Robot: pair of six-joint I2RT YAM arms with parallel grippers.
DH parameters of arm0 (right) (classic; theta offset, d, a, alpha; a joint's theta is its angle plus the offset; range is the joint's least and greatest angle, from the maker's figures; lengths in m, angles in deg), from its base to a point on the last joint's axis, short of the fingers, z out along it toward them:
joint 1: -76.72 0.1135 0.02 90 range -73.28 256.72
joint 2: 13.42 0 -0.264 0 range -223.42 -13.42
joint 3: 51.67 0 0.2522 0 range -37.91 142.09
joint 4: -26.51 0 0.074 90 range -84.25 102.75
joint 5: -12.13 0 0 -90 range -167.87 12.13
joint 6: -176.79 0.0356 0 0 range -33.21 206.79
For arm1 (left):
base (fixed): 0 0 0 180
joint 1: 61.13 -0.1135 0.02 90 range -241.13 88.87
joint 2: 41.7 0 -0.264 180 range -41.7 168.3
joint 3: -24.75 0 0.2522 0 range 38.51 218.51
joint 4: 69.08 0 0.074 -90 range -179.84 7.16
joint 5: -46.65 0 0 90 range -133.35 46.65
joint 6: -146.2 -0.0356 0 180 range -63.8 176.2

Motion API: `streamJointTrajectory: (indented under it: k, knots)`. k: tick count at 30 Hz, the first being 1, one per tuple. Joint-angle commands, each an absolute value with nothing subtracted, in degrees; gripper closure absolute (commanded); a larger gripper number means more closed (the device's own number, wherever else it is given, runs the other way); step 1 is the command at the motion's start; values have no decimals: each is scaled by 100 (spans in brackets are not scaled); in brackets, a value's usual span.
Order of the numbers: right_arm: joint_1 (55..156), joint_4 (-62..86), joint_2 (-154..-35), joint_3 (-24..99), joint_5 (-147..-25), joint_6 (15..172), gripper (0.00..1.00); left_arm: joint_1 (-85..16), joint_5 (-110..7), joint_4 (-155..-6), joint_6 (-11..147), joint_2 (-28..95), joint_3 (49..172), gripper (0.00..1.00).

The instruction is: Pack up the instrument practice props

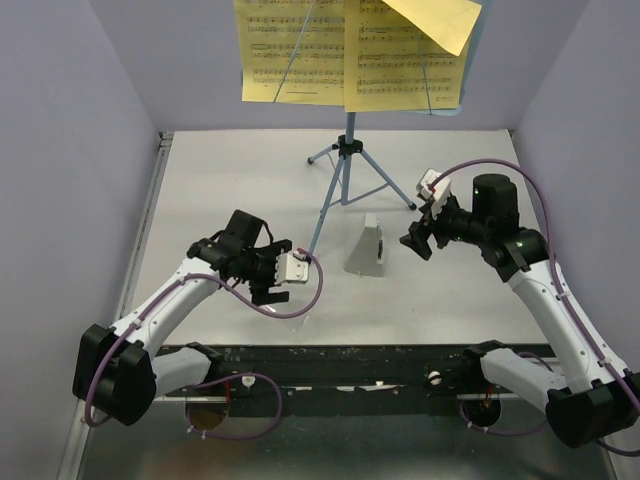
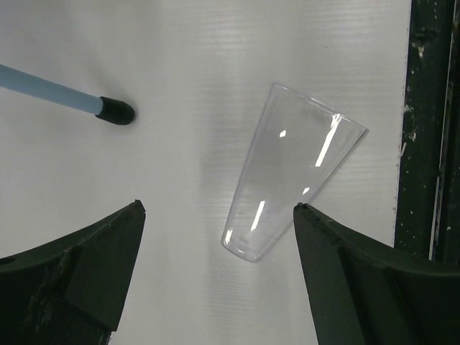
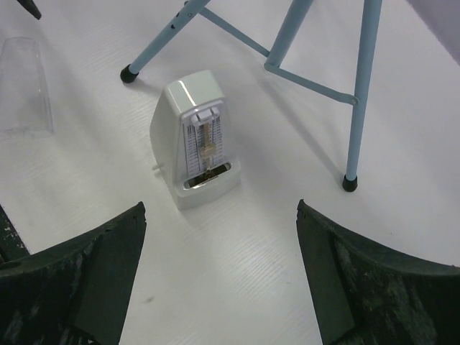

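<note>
The light-blue music stand [image 1: 346, 165] stands at the back on tripod legs, with yellow sheet-music pages [image 1: 300, 50] on its desk. A white metronome [image 1: 368, 247] stands upright mid-table; the right wrist view shows its pendulum face [image 3: 194, 136]. A clear tapered plastic cover [image 2: 295, 172] lies flat on the table, also visible in the right wrist view [image 3: 25, 86]. My left gripper [image 2: 219, 207] hovers open just above the cover's narrow end, not touching it. My right gripper [image 3: 220, 206] is open, empty, and faces the metronome from a short distance.
One black-capped stand foot [image 2: 115, 111] rests left of the clear cover. Two more stand legs [image 3: 356, 108] flank the metronome behind it. The table's dark front edge [image 2: 431, 144] runs right of the cover. Lilac walls [image 1: 60, 200] enclose the sides and back.
</note>
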State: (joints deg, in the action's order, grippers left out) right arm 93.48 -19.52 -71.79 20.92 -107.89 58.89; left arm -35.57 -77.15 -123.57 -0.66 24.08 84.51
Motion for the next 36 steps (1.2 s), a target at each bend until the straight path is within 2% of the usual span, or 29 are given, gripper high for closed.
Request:
streamJointTrajectory:
  k: [1, 6, 10, 23, 27, 31, 36]
  knots:
    - [9333, -2337, -7169, 2203, -10590, 6051, 8, -3591, -7710, -13249, -1278, 2623, 8422, 10]
    - [9333, -2372, -7283, 2308, -10722, 6130, 8, -3582, -7876, -13890, -2270, 3045, 8492, 15]
    - [9333, -2355, -7371, 2414, -10766, 6078, 8, -3512, -7816, -13646, -2571, 3309, 8387, 17]
    - [9333, -2372, -7099, 2186, -10687, 6077, 8, -2880, -7358, -12362, -2299, 4091, 8237, 28]
    - [9333, -2364, -7073, 2098, -10722, 6095, 8, -2713, -7489, -12379, -2141, 4443, 8517, 37]
    - [9325, -2381, -7038, 2063, -10757, 6139, 8, -2519, -7823, -12187, -1826, 4741, 8781, 39]
    - [9333, -2478, -7073, 2106, -10827, 6104, 8, -2141, -7385, -12563, -1289, 5611, 9633, 51]
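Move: The clear cover lies on the table under the left hand, its middle about 9 cm below, some 5 cm back and 2 cm right, with its narrow end towards the left. The near tripod foot stands 8 cm ahead and 6 cm right of that hand. The metronome is about 19 cm right and 8 cm ahead. From the right hand, the cover is roughly 12 cm back, 29 cm left and 23 cm down. Down about 8 cm and a little back, the left hand sinks onto the clear cover, turning clockwise some 25 degrees while its wide-open fingers close by about a third to pinch the cover's two long sides. Then it goes right about 5 cm at nearly the same height, drawing the held cover towards the metronome. ##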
